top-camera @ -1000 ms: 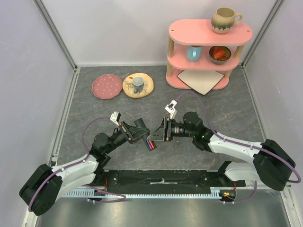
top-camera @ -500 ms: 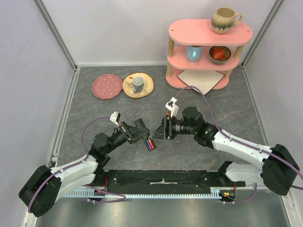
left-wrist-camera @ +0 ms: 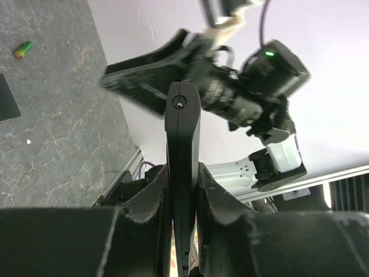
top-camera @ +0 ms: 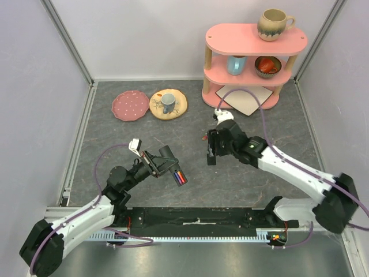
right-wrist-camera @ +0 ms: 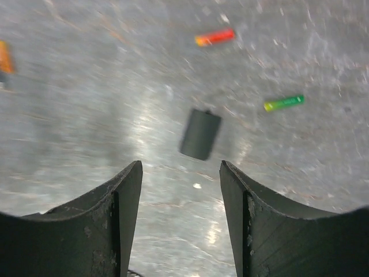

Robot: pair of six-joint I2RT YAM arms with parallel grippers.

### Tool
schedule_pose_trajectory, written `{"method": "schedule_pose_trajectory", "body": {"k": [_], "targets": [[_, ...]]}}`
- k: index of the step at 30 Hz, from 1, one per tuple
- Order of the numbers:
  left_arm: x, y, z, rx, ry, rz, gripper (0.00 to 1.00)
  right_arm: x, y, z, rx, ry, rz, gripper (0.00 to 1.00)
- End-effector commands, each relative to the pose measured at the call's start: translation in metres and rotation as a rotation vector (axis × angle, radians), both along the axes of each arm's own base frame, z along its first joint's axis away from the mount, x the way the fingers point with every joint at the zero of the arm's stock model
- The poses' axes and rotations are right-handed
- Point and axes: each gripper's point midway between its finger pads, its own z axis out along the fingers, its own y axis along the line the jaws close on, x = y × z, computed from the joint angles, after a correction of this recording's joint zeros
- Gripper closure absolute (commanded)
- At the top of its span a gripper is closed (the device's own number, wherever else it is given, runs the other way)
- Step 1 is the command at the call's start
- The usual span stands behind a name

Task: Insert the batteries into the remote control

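Observation:
My left gripper (top-camera: 173,171) is shut on the black remote control (top-camera: 180,176), held off the table; blue and red batteries (top-camera: 181,178) lie in its open end. In the left wrist view the remote (left-wrist-camera: 183,133) stands edge-on between the fingers, and a green battery (left-wrist-camera: 23,49) lies on the table. My right gripper (top-camera: 210,151) points down at the table, open and empty. Below its jaws (right-wrist-camera: 180,173) lie a small black rectangular piece (right-wrist-camera: 200,134), a red battery (right-wrist-camera: 214,37) and a green battery (right-wrist-camera: 283,103).
A pink three-tier shelf (top-camera: 253,40) with mugs and a bowl stands at the back right, a white sheet (top-camera: 245,98) under it. A pink plate (top-camera: 130,106) and a yellow plate (top-camera: 176,107) with a mug (top-camera: 168,102) sit at the back left.
The right gripper has pulled away from the remote, moved back and right, and turned down toward the table with wider jaws. The left arm has shifted slightly left with the remote.

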Motion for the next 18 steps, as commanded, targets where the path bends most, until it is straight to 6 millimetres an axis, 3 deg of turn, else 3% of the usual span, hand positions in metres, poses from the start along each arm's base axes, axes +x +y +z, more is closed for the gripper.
{"method": "schedule_pose_trajectory", "body": {"k": [1,5,9,14,18], "targets": [[0.001,0.006,-0.029,0.078,0.004,0.042,0.98,0.004,-0.032,-0.053,-0.268,0.09,-0.064,0.36],[-0.001,0.009,-0.037,0.093,0.007,0.049,0.98,0.013,-0.018,-0.065,-0.255,0.118,-0.069,0.35],[-0.002,0.01,-0.04,0.1,0.004,0.053,0.98,0.018,-0.012,-0.091,-0.316,0.172,-0.057,0.35],[-0.001,0.011,-0.042,0.091,0.014,0.057,0.98,0.014,-0.006,-0.118,-0.337,0.237,-0.025,0.36],[-0.003,0.012,-0.046,0.092,0.019,0.055,0.98,0.015,-0.002,-0.128,-0.335,0.252,-0.017,0.37]]}}
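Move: The black battery cover lies flat on the table roughly 16 cm below the right hand, about 3 cm ahead of it and perhaps 2 cm to its right. The red battery is some 10 cm beyond the cover and 2 cm left of it; the green one is 6 cm beyond and 7 cm right of it. From the left hand, the cover is about 11 cm ahead, 16 cm right and 20 cm below. The open right hand drops about 13 cm towards the battery cover, its fingers tipping some 25 degrees steeper. ##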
